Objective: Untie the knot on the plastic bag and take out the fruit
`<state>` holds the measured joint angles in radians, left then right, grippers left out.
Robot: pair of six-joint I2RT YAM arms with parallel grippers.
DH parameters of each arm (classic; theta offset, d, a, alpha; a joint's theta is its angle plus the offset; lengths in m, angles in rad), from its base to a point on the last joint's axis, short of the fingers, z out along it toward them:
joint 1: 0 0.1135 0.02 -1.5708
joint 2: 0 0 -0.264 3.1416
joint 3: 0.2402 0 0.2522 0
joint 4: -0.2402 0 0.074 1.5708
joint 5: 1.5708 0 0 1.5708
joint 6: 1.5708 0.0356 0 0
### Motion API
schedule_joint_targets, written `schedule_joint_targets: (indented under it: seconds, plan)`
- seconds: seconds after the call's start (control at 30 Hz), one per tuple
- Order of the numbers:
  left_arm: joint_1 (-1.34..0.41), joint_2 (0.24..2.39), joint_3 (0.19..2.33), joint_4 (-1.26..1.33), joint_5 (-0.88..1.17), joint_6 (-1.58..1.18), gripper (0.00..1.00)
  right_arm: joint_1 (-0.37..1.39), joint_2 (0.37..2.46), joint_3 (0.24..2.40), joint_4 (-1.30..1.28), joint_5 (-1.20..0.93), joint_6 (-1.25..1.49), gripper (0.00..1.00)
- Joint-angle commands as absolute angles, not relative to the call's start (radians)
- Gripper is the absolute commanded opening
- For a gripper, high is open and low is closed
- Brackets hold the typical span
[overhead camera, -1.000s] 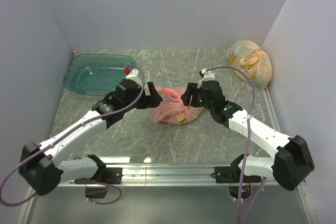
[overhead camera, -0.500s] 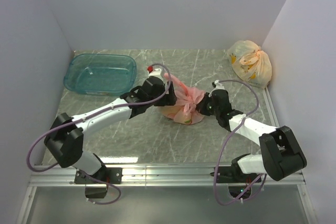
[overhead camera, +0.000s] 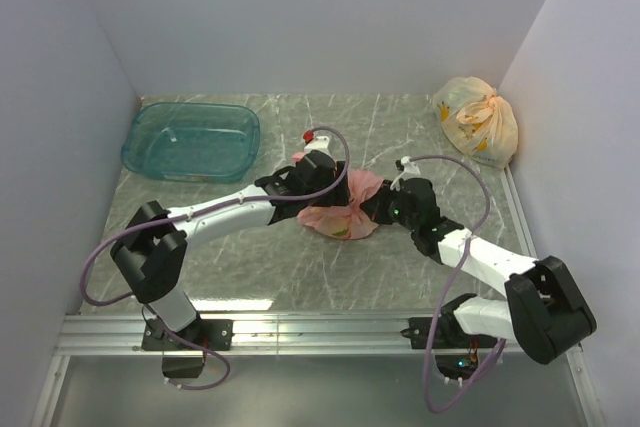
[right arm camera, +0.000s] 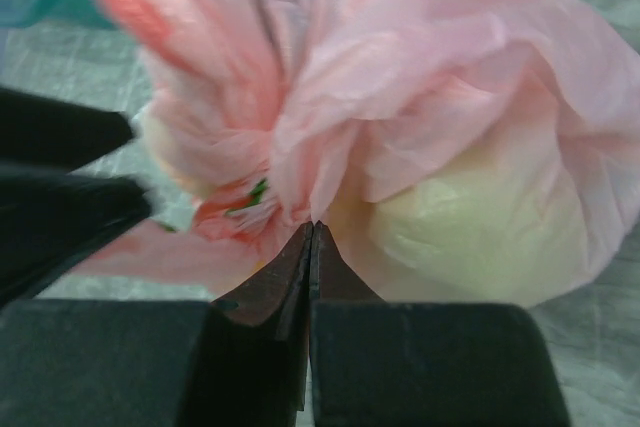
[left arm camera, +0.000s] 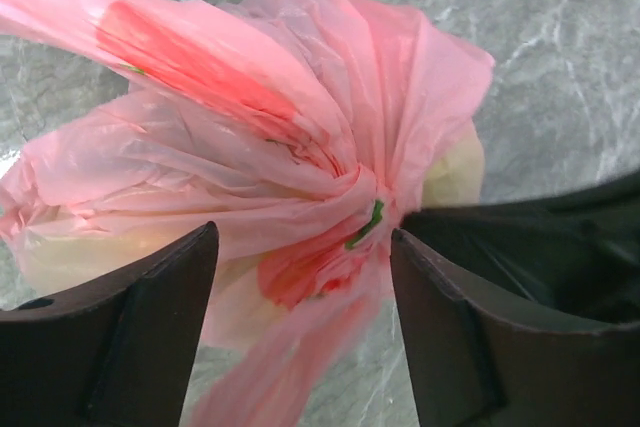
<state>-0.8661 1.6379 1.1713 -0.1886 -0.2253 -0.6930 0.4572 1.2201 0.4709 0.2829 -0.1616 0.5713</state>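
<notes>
The pink plastic bag [overhead camera: 345,209] lies knotted at the table's middle between both grippers. My left gripper [overhead camera: 322,185] stands open at its left side. In the left wrist view its dark fingers [left arm camera: 150,337] straddle the bag's loose tail below the knot [left arm camera: 365,202], apart from the plastic. My right gripper [right arm camera: 312,229] is shut, its tips pinching gathered plastic right at the knot. Pale yellow fruit [right arm camera: 470,237] shows through the film beside them, with red print on the film at the knot. The other fruit is hidden inside.
A pale yellow bag with orange print [overhead camera: 478,119] sits at the back right corner. A teal plastic tub [overhead camera: 190,139] stands at the back left. White walls close in the marbled table [overhead camera: 300,267] on three sides.
My left arm has reached right and forward, bringing its open jaws over the knot's tail. My right gripper has shut at the knot and shifted slightly toward the bag.
</notes>
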Motion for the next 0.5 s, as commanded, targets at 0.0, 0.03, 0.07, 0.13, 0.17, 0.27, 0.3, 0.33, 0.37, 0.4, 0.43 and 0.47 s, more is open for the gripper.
schedule_joint_targets:
  seconds: [0.0,0.03,0.07,0.13,0.17,0.27,0.3,0.33,0.37,0.4,0.43,0.47]
  plan:
    - [-0.876,1.657,1.187,-0.16,-0.307,-0.735,0.74,0.488,1.177,0.486,0.279,-0.112,0.528,0.0]
    - [-0.876,1.663,1.184,-0.156,-0.317,-0.75,0.72,0.498,1.169,0.489,0.279,-0.11,0.525,0.0]
    - [-0.876,1.666,1.183,-0.158,-0.333,-0.762,0.71,0.502,1.169,0.488,0.279,-0.106,0.517,0.0]
    - [-0.876,1.68,1.177,-0.143,-0.336,-0.787,0.7,0.511,1.166,0.485,0.278,-0.095,0.512,0.0]
    - [-0.876,1.686,1.17,-0.137,-0.333,-0.795,0.7,0.514,1.166,0.483,0.276,-0.092,0.509,0.0]
    - [-0.876,1.698,1.148,-0.094,-0.342,-0.843,0.66,0.523,1.166,0.477,0.279,-0.081,0.506,0.0]
    - [-0.876,1.698,1.14,-0.094,-0.345,-0.851,0.66,0.526,1.166,0.474,0.279,-0.081,0.506,0.0]
    - [-0.876,1.698,1.134,-0.066,-0.348,-0.857,0.63,0.526,1.164,0.465,0.282,-0.074,0.508,0.0]
    - [-0.876,1.7,1.12,-0.054,-0.345,-0.862,0.59,0.528,1.161,0.46,0.285,-0.071,0.512,0.0]
    - [-0.876,1.703,1.118,-0.042,-0.339,-0.871,0.56,0.528,1.157,0.456,0.29,-0.068,0.514,0.0]
    - [-0.876,1.709,1.117,-0.037,-0.336,-0.876,0.52,0.526,1.154,0.45,0.29,-0.066,0.515,0.0]
    - [-0.876,1.712,1.117,-0.026,-0.333,-0.879,0.49,0.528,1.149,0.448,0.29,-0.064,0.517,0.0]
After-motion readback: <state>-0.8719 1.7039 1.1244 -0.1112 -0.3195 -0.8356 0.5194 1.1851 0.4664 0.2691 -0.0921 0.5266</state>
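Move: The bag's knot lies about 3 cm to the left hand's right, 1 cm ahead and some 4 cm below its open fingers. The red-striped bag ear runs off forward-left, its middle about 5 cm ahead and 5 cm left of that hand, 4 cm lower. From the right hand, already shut on the plastic, the knot is roughly 2 cm left, level fore and aft, and 1 cm lower; the pale fruit bulge sits about 5 cm ahead, 2 cm right and 4 cm below. Left hand sinks about 3 cm and slightly forward towards the knot, fingers part-closing; right keeps its pinch. ##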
